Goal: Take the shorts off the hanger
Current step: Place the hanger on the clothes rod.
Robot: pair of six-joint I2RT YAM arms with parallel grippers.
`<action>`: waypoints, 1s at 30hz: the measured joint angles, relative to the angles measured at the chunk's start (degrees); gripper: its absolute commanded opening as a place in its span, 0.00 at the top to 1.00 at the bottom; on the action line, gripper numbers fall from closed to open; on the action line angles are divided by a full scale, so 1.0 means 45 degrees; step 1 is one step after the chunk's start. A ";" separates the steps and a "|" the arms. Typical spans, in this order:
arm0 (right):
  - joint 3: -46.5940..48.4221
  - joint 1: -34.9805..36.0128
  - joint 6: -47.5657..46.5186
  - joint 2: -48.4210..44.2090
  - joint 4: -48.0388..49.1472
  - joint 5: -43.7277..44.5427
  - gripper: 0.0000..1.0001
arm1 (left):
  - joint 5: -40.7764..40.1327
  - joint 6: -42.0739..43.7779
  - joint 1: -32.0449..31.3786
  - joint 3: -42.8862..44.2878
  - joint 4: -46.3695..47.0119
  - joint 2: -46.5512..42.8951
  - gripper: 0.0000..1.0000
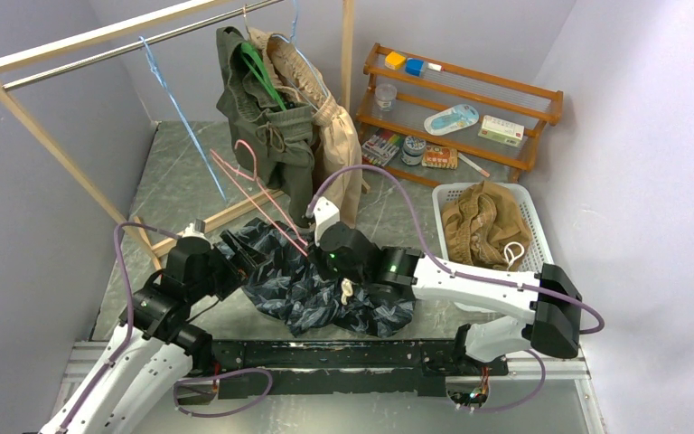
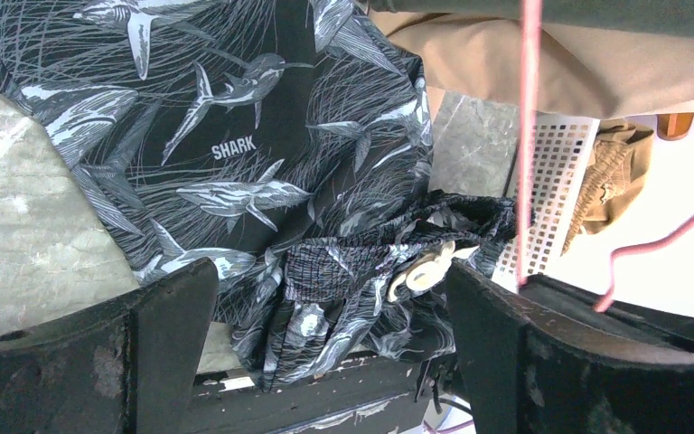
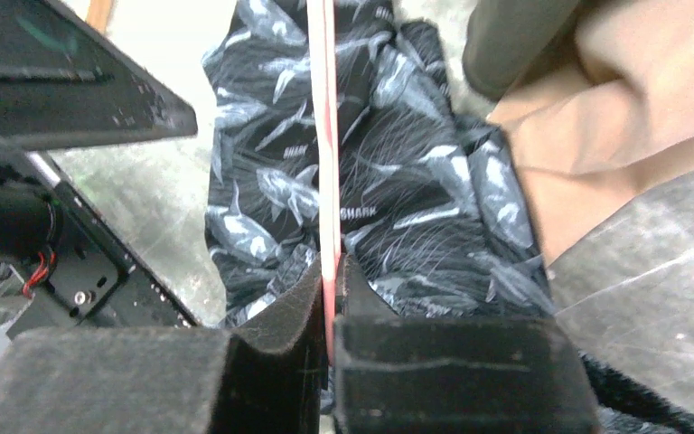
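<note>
Dark navy shorts (image 1: 312,289) with a pale shark print lie crumpled on the table between the arms, also filling the left wrist view (image 2: 235,154). My right gripper (image 3: 330,280) is shut on the wire of a pink hanger (image 1: 251,185), which slants up and left from the shorts. My left gripper (image 2: 325,294) stands wide open just left of the shorts, nothing between its fingers; in the top view it is (image 1: 235,253). Olive green shorts (image 1: 267,117) and light beige shorts (image 1: 336,136) hang on the rail. Tan-brown shorts (image 1: 479,226) lie in the basket.
A wooden clothes rack (image 1: 99,36) stands at the back left with an empty blue hanger (image 1: 176,108) on its rail. A white basket (image 1: 535,226) sits at the right. Behind it a low wooden shelf (image 1: 470,90) holds several small items.
</note>
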 measured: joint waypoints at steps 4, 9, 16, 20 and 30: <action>0.0787 0.0015 -0.0520 0.0000 -0.0097 0.0758 1.00 | -0.0019 -0.0015 0.0000 0.0000 -0.0010 0.0015 0.01; 0.1792 0.0015 -0.1239 0.0117 0.0010 0.1506 1.00 | -0.0131 -0.0087 0.0000 0.0000 -0.0058 0.0121 0.01; 0.3492 0.0015 -0.2093 0.1409 0.0117 0.2229 1.00 | -0.0180 -0.0185 0.0000 -0.0005 -0.0053 0.0345 0.01; 0.4289 0.0015 -0.2385 0.1962 0.0253 0.2273 1.00 | -0.0189 -0.0194 0.0000 -0.0005 -0.0049 0.0631 0.01; 0.6455 -0.0029 -0.2914 0.2905 0.0971 0.2618 1.00 | -0.0199 -0.0112 0.0000 0.0000 -0.0044 0.1127 0.01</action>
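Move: My right hand grips the pink hanger by one end. The free stretch of clothes rod lies roughly 20 cm ahead of it, 13 cm left and 33 cm up. The empty blue hanger hangs about 11 cm ahead and 17 cm left, the olive shorts some 16 cm ahead and 4 cm left, both higher; the shark shorts lie on the table 18 cm below, 2 cm back and 2 cm right. From my left hand that rod stretch is about 20 cm straight ahead and 36 cm up. I raise the pink hanger towards the clothes rod with my right hand, about 15 cm up and some 7 cm forward, bearing left as well by a similar amount, mostly in the second half. The wrist tips my fingers up about 20 degrees as it climbs, and they stay shut on the hanger's end, bringing it up between the blue hanger and the olive shorts. ##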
